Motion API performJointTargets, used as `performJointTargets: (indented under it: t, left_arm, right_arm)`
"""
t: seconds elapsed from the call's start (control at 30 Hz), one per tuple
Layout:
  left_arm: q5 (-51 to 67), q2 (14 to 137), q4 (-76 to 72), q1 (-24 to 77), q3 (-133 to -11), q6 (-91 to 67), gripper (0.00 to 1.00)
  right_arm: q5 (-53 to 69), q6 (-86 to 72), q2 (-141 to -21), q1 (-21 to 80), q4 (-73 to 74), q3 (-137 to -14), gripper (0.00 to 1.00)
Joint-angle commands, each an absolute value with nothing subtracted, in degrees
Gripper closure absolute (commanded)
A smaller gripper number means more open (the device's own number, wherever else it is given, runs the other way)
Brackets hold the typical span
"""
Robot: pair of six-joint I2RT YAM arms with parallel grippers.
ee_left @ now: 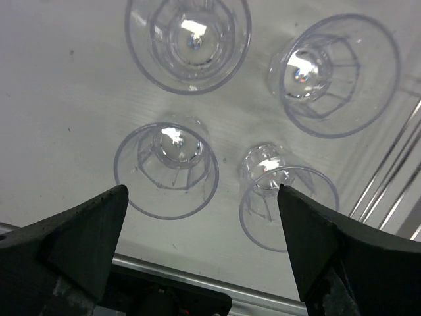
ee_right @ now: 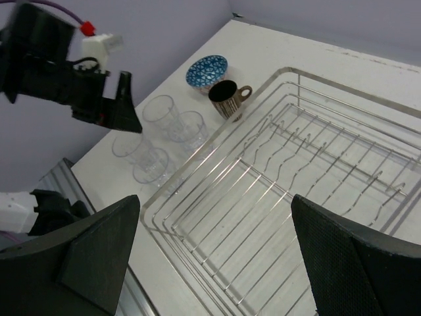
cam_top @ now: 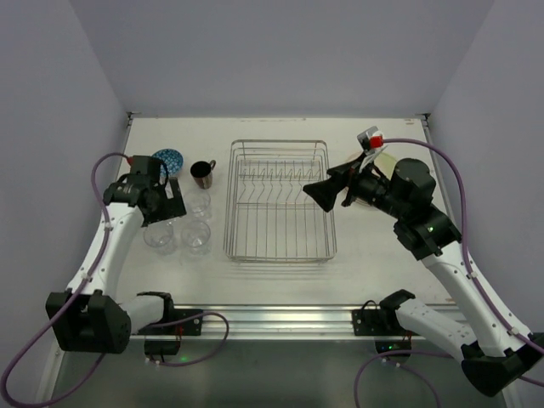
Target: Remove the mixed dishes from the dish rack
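Note:
The dish rack (cam_top: pixel 279 223), a silver wire basket, stands in the middle of the table and holds nothing. To its left stand several clear glasses (cam_top: pixel 196 236), a blue-patterned bowl (cam_top: pixel 167 159) and a dark mug (cam_top: pixel 202 173). My left gripper (cam_top: pixel 166 204) hovers open above the glasses, holding nothing. In the left wrist view the glasses (ee_left: pixel 168 168) stand upright below the left gripper (ee_left: pixel 202 197). My right gripper (cam_top: pixel 323 194) hangs open over the rack's right side. The right wrist view shows the right gripper (ee_right: pixel 216 204) above the rack (ee_right: pixel 263 197), with bowl (ee_right: pixel 206 71), mug (ee_right: pixel 227 99) and glasses (ee_right: pixel 152 168) beyond.
An aluminium rail (cam_top: pixel 272 319) runs along the table's near edge between the arm bases. Grey walls close in the table at the back and on both sides. The left arm (ee_right: pixel 79 85) shows in the right wrist view above the glasses.

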State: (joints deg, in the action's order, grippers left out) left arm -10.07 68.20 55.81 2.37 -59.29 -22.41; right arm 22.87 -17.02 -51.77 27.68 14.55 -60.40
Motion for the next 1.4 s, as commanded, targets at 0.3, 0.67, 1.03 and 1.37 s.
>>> performJointTargets:
  t: [0.3, 0.67, 1.03, 1.37]
  left_arm:
    - [-14.9, 48.2, 50.4, 2.3, -66.0, -17.3, 0.00]
    - [-3.7, 37.6, 43.7, 2.7, -66.3, -14.4, 0.00]
    - [-11.9, 22.4, 43.9, 8.7, -61.8, -14.4, 0.00]
    - [-16.8, 12.8, 41.6, 11.5, -54.3, -13.9, 0.00]
  right_arm:
    - [1.6, -19.3, -50.5, 27.6, 28.3, -68.7, 0.01]
    - [-15.5, -19.2, -42.5, 27.6, 41.9, -71.9, 0.01]
    - [-23.6, -19.2, -27.0, 27.6, 49.2, -66.9, 0.01]
    - [-25.9, -17.8, -15.4, 27.5, 52.3, -61.5, 0.01]
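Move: The near-left glass, already set down and let go, stands under the open left hand, about 3 cm to its left, 2 cm back and 10 cm below. At the same height, the near-right glass is some 6 cm to the hand's right and 2 cm back; the far-left glass is 8 cm ahead and 4 cm left. The near-left glass lies about 41 cm left of the right hand, 2 cm back and 31 cm below. From the right hand, the empty rack's middle is 10 cm ahead, 7 cm left, 30 cm down. With its fingers already wide open and empty, the left hand climbs about 20 cm straight off the glasses, its fingers tipping up some 60 degrees from steeply down to nearly level ahead, then draws back roughly 10 cm towards its base late in the climb. The right hand, also open and empty, swings about 20 cm right and then also some 10 cm back, away from the rack at nearly the same height, turning clockwise about 45 degrees until its fingers point ahead. ##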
